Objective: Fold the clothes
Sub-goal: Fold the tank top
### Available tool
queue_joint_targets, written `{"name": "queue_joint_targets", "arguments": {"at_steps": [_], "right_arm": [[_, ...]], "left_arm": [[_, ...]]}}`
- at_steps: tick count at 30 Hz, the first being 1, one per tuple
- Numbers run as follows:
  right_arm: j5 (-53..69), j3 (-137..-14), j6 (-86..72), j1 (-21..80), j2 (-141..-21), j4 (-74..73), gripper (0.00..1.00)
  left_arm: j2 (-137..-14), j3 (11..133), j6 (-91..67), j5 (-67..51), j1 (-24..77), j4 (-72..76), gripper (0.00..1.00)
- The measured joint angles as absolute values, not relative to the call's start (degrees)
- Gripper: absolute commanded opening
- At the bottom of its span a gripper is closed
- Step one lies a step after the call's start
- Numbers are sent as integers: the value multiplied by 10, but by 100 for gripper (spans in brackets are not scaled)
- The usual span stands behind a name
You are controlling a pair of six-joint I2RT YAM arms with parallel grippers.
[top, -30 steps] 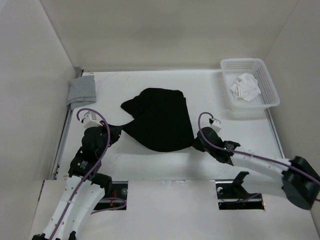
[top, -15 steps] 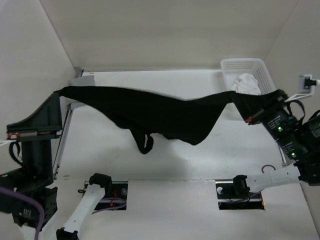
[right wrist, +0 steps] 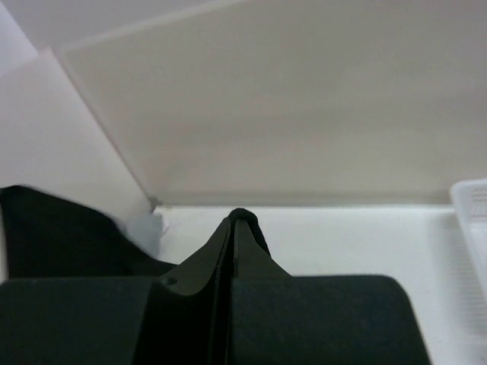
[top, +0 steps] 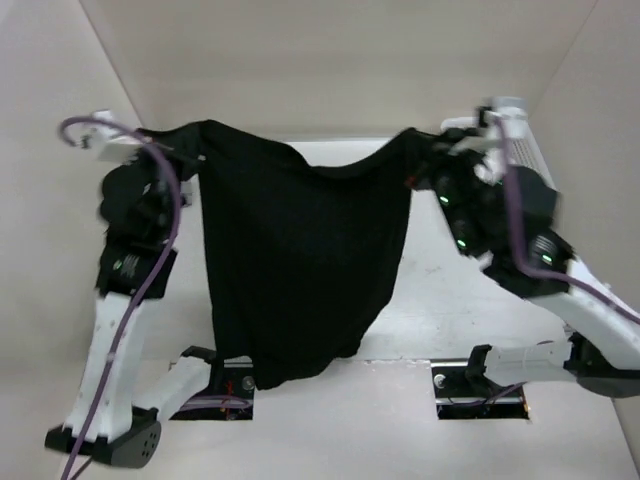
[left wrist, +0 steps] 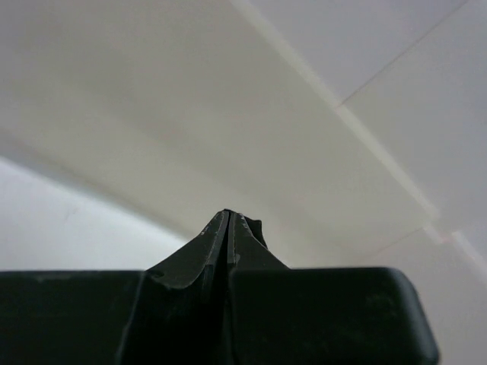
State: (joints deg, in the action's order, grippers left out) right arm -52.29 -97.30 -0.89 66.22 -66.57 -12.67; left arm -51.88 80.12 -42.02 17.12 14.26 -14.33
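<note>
The clothes [top: 300, 270], one large black garment, hang in the air like a curtain between my two raised arms in the top view, and the lower edge dangles near the table's front. My left gripper [top: 187, 150] is shut on the upper left corner. My right gripper [top: 425, 160] is shut on the upper right corner. In the left wrist view the left gripper [left wrist: 230, 215] is closed, with a nub of black fabric [left wrist: 256, 226] pinched at its tip. In the right wrist view the right gripper [right wrist: 233, 220] is likewise closed, with fabric [right wrist: 245, 216] over its tip.
The white table [top: 440, 300] shows to the right of the hanging garment. A small grey cloth [right wrist: 144, 230] lies in the far left corner. The white basket's rim [right wrist: 473, 209] shows at the right edge. Beige walls enclose the back and sides.
A second ago the garment lay bunched on the table with both grippers low at its edges. Both arms have since lifted it, and it now hangs spread between them.
</note>
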Motion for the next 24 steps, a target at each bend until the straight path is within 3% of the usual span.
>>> {"name": "queue_joint_targets", "arguments": {"at_steps": [6, 8, 13, 18, 24], "right_arm": [[-259, -984, -138, 439, -840, -188, 0], [-197, -1094, -158, 378, -949, -251, 0], [-118, -1524, -174, 283, -1213, -359, 0], [-78, -1518, -189, 239, -1133, -356, 0], [-44, -1506, -190, 234, -1005, -333, 0]], "left_arm": [[-698, 760, -458, 126, 75, -136, 0], [-806, 836, -478, 95, 41, -145, 0], [-1031, 1141, -498, 42, 11, -180, 0], [-1044, 1301, -491, 19, 13, -181, 0], [-898, 1215, -478, 15, 1, -112, 0]]}}
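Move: Between the two raised hands, each still pinching a corner, hangs the tank top. Its middle is roughly 15 cm right, 10 back and 18 below the left hand, and about 17 left, 10 back and 18 below the right hand. The grey folded cloth lies some 17 cm ahead and 14 left of the left hand; the white basket is about 25 ahead and 24 right of the right hand, both nearly 50 cm lower. Flinging the tank top out, both hands sweep forward about 27 cm, dipping some 14 cm and tipping down about 20 degrees, then reverse: they rise again, past their starting height, while drawing back over 10 cm towards the bases. The wrists tip back up and both closed grippers keep their corners; the right hand, after first swinging left, drifts back right. ##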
